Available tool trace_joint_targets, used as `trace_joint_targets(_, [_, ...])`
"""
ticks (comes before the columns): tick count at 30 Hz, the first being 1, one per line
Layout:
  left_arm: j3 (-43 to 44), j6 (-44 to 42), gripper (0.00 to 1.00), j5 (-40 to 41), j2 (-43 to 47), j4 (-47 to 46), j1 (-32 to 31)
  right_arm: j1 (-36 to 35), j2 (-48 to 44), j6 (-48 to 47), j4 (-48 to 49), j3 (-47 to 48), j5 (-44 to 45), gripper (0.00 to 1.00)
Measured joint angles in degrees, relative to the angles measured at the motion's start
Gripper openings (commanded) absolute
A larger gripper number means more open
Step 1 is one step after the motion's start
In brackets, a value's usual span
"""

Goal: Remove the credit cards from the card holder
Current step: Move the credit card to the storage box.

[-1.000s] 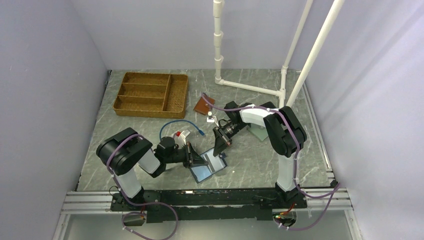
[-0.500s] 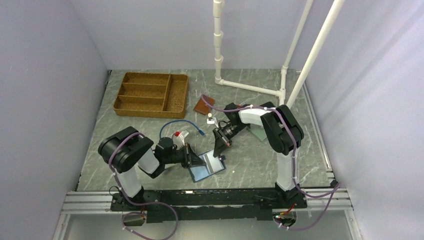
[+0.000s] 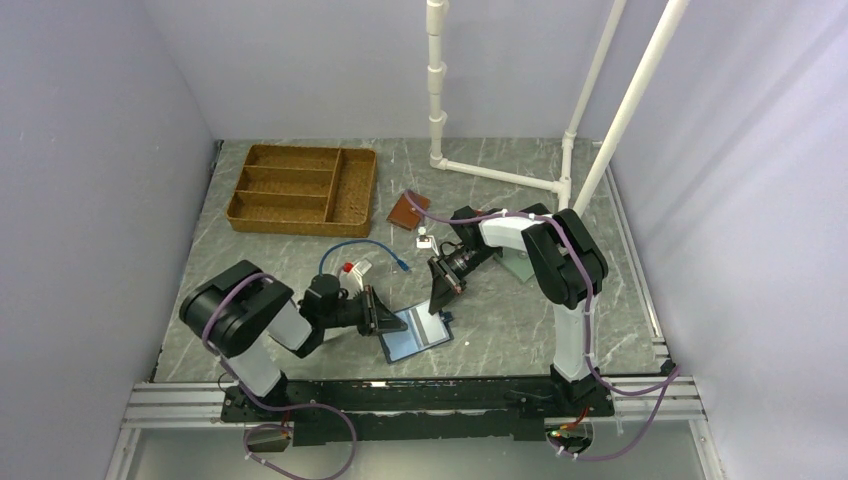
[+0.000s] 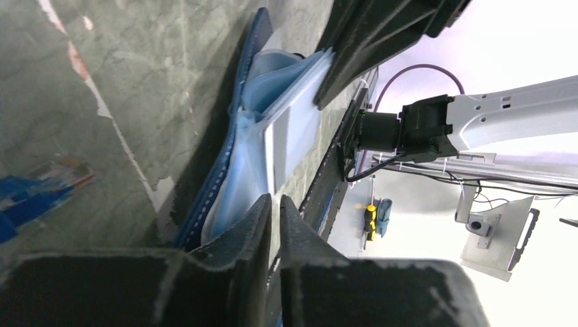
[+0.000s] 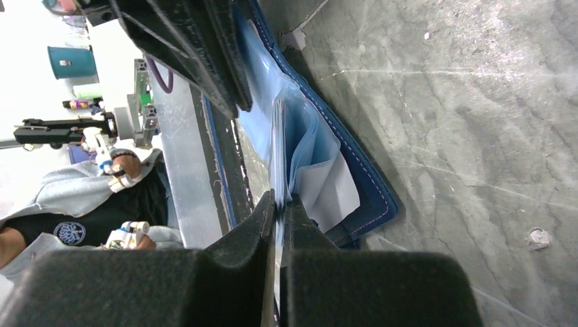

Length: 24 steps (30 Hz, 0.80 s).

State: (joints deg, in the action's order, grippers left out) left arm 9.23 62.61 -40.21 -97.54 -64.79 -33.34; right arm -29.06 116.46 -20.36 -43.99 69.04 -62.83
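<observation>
The navy card holder [image 3: 412, 336] lies open on the table, its glossy pale blue inside up. From the left wrist a white credit card [image 4: 292, 139] shows in its clear leaf, and from the right wrist another white one [image 5: 328, 192] sits in a blue pocket. My left gripper [image 3: 384, 314] is over the holder's left half [image 4: 225, 163], its fingertips [image 4: 275, 201] parted by a narrow slit; I cannot tell whether anything lies in it. My right gripper [image 3: 437, 297] is shut [image 5: 279, 201] on the thin pale inner leaves [image 5: 279, 136]; I cannot tell if a card is among them.
A wicker tray [image 3: 300, 187] stands at the back left, with a brown wallet [image 3: 407, 211] to its right. A blue cable [image 3: 360, 250] lies behind my left gripper. White pipes [image 3: 500, 175] rise at the back.
The left arm has drawn back a little to the left and its jaws have parted slightly. The right gripper and the card holder have hardly moved.
</observation>
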Motion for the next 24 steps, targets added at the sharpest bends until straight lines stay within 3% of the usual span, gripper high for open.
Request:
trace_joint_targets(10, [2.97,-1.95,0.33,3.21,11.78,13.07,-1.73,0.11,0.13,0.24,0.00,-0.04,-0.26,0.00])
trace_joint_targets(18, [4.83,-1.62,0.45,5.66,7.85,16.65,-3.50,0.11,0.13,0.70,0.09,-0.09,-0.22,0.00])
trace_joint_targets(24, [6.64,-0.59,0.46,5.79,4.44,16.41,-4.66,0.11,0.15,1.51,0.31,-0.33,0.28,0.01])
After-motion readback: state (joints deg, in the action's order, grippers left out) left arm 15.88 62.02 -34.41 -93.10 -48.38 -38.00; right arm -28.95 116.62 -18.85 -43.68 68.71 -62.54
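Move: The credit card in its sleeve of the open card holder lies about 4 cm to the right of the left hand, 1 cm back and a centimetre lower; the holder's middle is some 2 cm right, 2 cm back and 3 cm below. The blue cable's plug lies about 11 cm ahead of the left hand, level sideways, 4 cm below. From the right hand the card is roughly 3 cm back, 1 cm left and 2 cm below. Left hand, fingers opening to about half, rises some 3 cm, then sinks rightward towards the card; right keeps pinching. ##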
